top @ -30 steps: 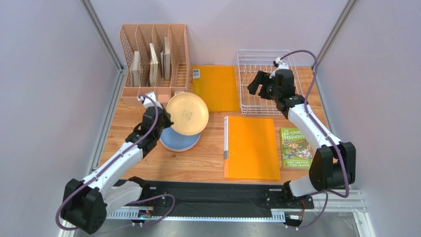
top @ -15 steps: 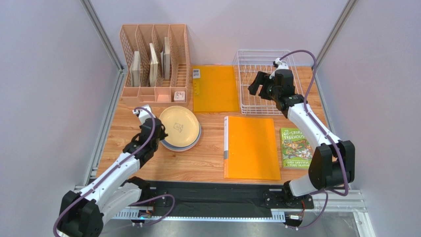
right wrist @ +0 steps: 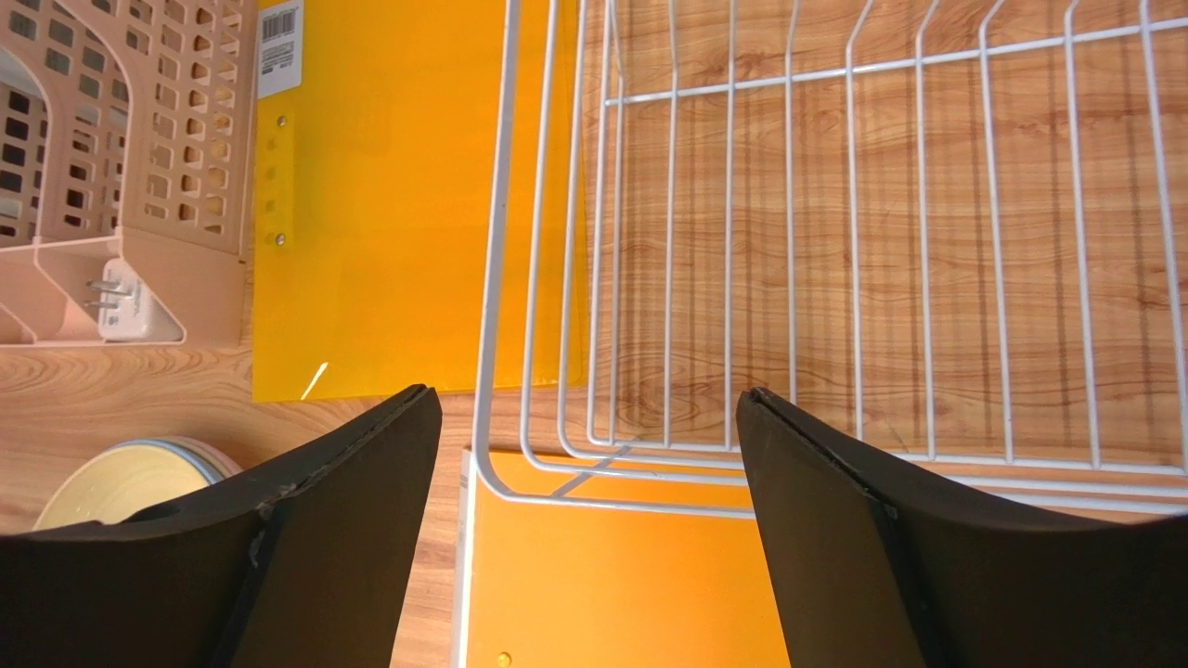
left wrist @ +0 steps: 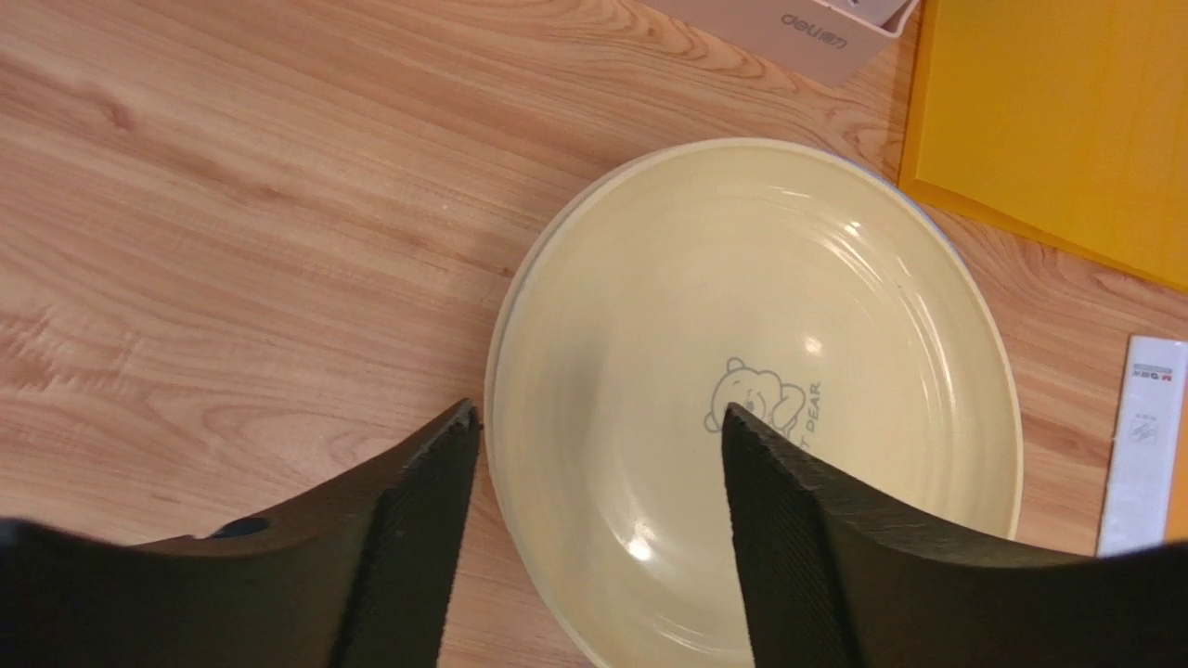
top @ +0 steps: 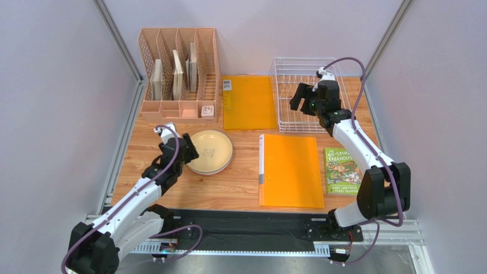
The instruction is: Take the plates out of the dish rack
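Note:
A beige plate [top: 210,150] with a small bear mark lies flat on the table's left half, on top of another plate whose pale rim just shows under it [left wrist: 932,223]. My left gripper [top: 191,153] stands open at the plate's left rim. In the left wrist view one finger is outside the rim and the other over the plate [left wrist: 753,320], with the gripper [left wrist: 600,414] holding nothing. The white wire dish rack [top: 304,59] at the back right holds no plates. My right gripper [top: 298,98] hovers open over the rack's near left corner [right wrist: 837,265], empty [right wrist: 589,397].
A peach slotted organizer [top: 178,71] with books stands at the back left. A yellow folder [top: 250,103] lies beside the rack, an orange binder [top: 290,170] in front of it, and a green book [top: 342,171] at the right edge.
My left gripper lowered the tilted beige plate flat onto the blue plate and then opened, letting it go. The right arm has barely moved.

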You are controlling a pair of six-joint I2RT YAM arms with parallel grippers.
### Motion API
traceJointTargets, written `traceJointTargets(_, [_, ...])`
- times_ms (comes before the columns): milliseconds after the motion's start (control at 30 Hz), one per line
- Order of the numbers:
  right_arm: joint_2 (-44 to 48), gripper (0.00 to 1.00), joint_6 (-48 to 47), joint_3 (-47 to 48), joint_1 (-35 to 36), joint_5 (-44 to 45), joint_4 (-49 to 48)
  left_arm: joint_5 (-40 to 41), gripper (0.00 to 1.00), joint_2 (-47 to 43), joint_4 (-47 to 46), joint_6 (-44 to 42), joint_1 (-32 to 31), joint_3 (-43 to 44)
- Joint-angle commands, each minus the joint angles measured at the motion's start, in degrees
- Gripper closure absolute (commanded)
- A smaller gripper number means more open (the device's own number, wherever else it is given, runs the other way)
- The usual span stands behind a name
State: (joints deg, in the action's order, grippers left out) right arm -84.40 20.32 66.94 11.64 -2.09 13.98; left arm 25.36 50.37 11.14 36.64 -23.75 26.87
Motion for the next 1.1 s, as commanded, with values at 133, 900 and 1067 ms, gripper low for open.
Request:
traceJointTargets(133, [2.13, 0.16, -4.31, 1.18, -0.21, 5.78, -0.18, -1.28, 0.06, -3.26, -0.06, -5.61, 0.02, 6.26])
traceJointTargets(900, [22.08, 0.13, -10.82, -20.35, 1.28, 14.74, -19.60, -16.13, 0.04, -6.86, -8.76, -23.90, 0.02, 16.20])
traceJointTargets(1067, [23.23, 0.13, -11.00, -20.35, 1.37, 14.04, -19.34, -15.70, 0.05, -9.14, -7.89, -23.99, 0.02, 14.79])
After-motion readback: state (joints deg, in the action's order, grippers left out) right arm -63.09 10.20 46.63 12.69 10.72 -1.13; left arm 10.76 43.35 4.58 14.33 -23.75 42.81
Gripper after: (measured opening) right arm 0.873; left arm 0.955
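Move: The stack of plates, a cream one on top, has its middle about 8 cm to the right of my left hand, 2 cm ahead and 2 cm lower, with its left rim right by the fingers. The white plug stands some 16 cm ahead and 8 cm to the right of that hand; the far orange folder lies about 20 cm ahead and 23 cm right. From my idle right hand the stack is roughly 31 cm left, 15 cm back and 10 cm below. I spread my left fingers the rest of the way and lift that hand up off the stack's left rim, slowly at first, some 18 cm, drifting right as the wrist swings up about 25 degrees to nearly level and turns clockwise. Meanwhile my empty right hand, still open, draws back and right about 5 cm each, rises a little and tips up, leaving the emptied dish rack. ##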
